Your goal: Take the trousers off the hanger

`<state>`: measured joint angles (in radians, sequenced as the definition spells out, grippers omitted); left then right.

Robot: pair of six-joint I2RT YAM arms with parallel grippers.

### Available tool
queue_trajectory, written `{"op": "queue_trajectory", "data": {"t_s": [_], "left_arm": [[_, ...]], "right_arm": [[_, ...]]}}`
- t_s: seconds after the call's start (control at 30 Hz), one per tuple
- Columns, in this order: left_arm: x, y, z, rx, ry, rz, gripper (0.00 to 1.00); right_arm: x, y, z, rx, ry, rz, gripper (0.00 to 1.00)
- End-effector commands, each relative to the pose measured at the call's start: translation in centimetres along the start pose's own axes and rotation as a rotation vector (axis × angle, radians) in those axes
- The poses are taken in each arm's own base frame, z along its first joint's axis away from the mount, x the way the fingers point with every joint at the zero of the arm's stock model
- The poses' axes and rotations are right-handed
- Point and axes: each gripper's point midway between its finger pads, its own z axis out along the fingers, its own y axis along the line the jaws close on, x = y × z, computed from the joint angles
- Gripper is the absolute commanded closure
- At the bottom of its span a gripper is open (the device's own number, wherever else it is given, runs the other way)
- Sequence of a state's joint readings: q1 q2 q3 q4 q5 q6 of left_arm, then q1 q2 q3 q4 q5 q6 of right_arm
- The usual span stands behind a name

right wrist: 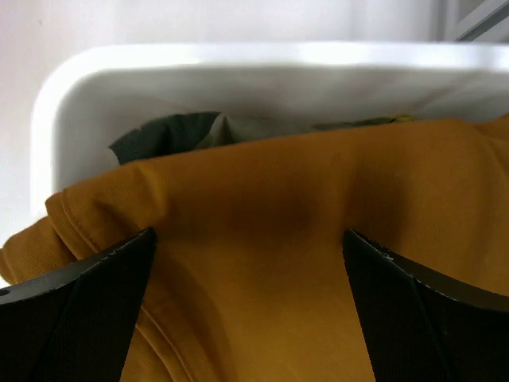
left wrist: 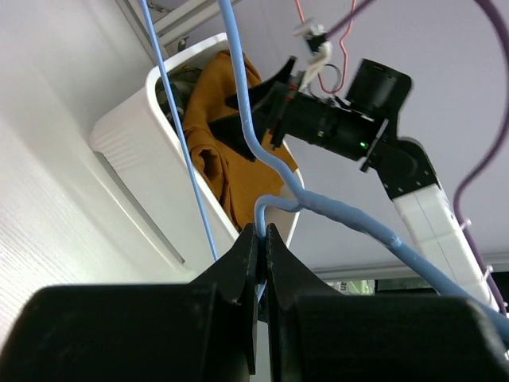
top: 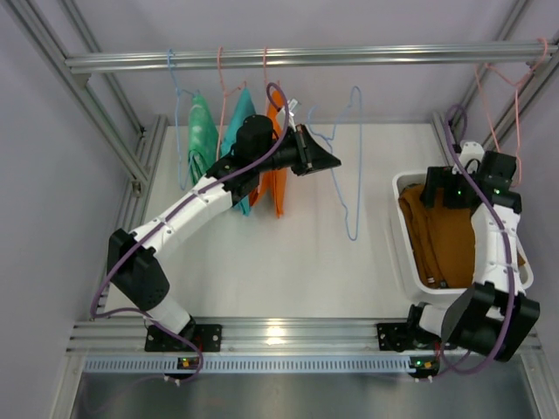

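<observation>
An empty light-blue hanger (top: 351,175) is off the rail, and my left gripper (top: 335,160) is shut on its wire. In the left wrist view the jaws (left wrist: 260,231) pinch that blue wire (left wrist: 334,211). Green trousers (top: 203,138), teal trousers (top: 236,129) and orange trousers (top: 278,188) hang on hangers behind my left arm. Brown trousers (top: 447,236) lie in the white bin (top: 403,262). My right gripper (top: 433,194) hovers open just over them, its fingers wide apart above the brown cloth (right wrist: 262,263). A dark patterned cloth (right wrist: 179,134) shows beneath it.
The metal rail (top: 297,58) runs across the back. Empty pink hangers (top: 515,96) hang at its right end, behind the bin. Frame posts stand at the left (top: 131,166). The bin's rim (right wrist: 238,60) curves just beyond my right fingers.
</observation>
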<state>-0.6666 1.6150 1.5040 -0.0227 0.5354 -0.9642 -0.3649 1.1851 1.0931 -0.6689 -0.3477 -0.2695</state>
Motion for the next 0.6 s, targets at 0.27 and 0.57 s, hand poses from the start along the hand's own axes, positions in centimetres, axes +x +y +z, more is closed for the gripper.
{"op": "queue_trajectory", "data": {"t_s": [0.27,0.57], "left_arm": [[-0.8,0.0,0.4,-0.018,-0.039,0.083,1.00],[0.0,0.2,1.8,-0.181,-0.099,0.100,1.00]], "right_arm": [[0.7,3.3,-0.7,-0.143,-0.046,-0.070,0.01],[-9.7,14.6,-17.1,-0.484,-0.489,-0.132,0.05]]}}
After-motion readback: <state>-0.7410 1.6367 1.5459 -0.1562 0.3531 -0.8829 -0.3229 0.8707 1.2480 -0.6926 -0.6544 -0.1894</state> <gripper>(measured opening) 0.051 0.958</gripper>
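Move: The right hand is open over the brown trousers, whose middle lies about 9 cm below it, 5 cm back and 5 cm to its right; they lie in the white box, centred 5 cm back, 4 cm to the right and 12 cm down. The blue hanger it goes to next is some 26 cm to its left, level, 15 cm up. The left hand already pinches that hanger, whose middle is 3 cm to its right, level; the orange trousers hang about 15 cm left of that hand and 8 cm farther out. Fingers wide open, the right hand first dips about 5 cm into the white box over the brown trousers, then turns back and rises fast by some 20 cm, swinging left and drawing back a little, out of the box and towards the blue hanger, while its fingers tip up some 25 degrees and turn counter-clockwise. The left hand keeps its pinch on the bare hanger and sinks 2 to 3 cm, rolling slightly. ##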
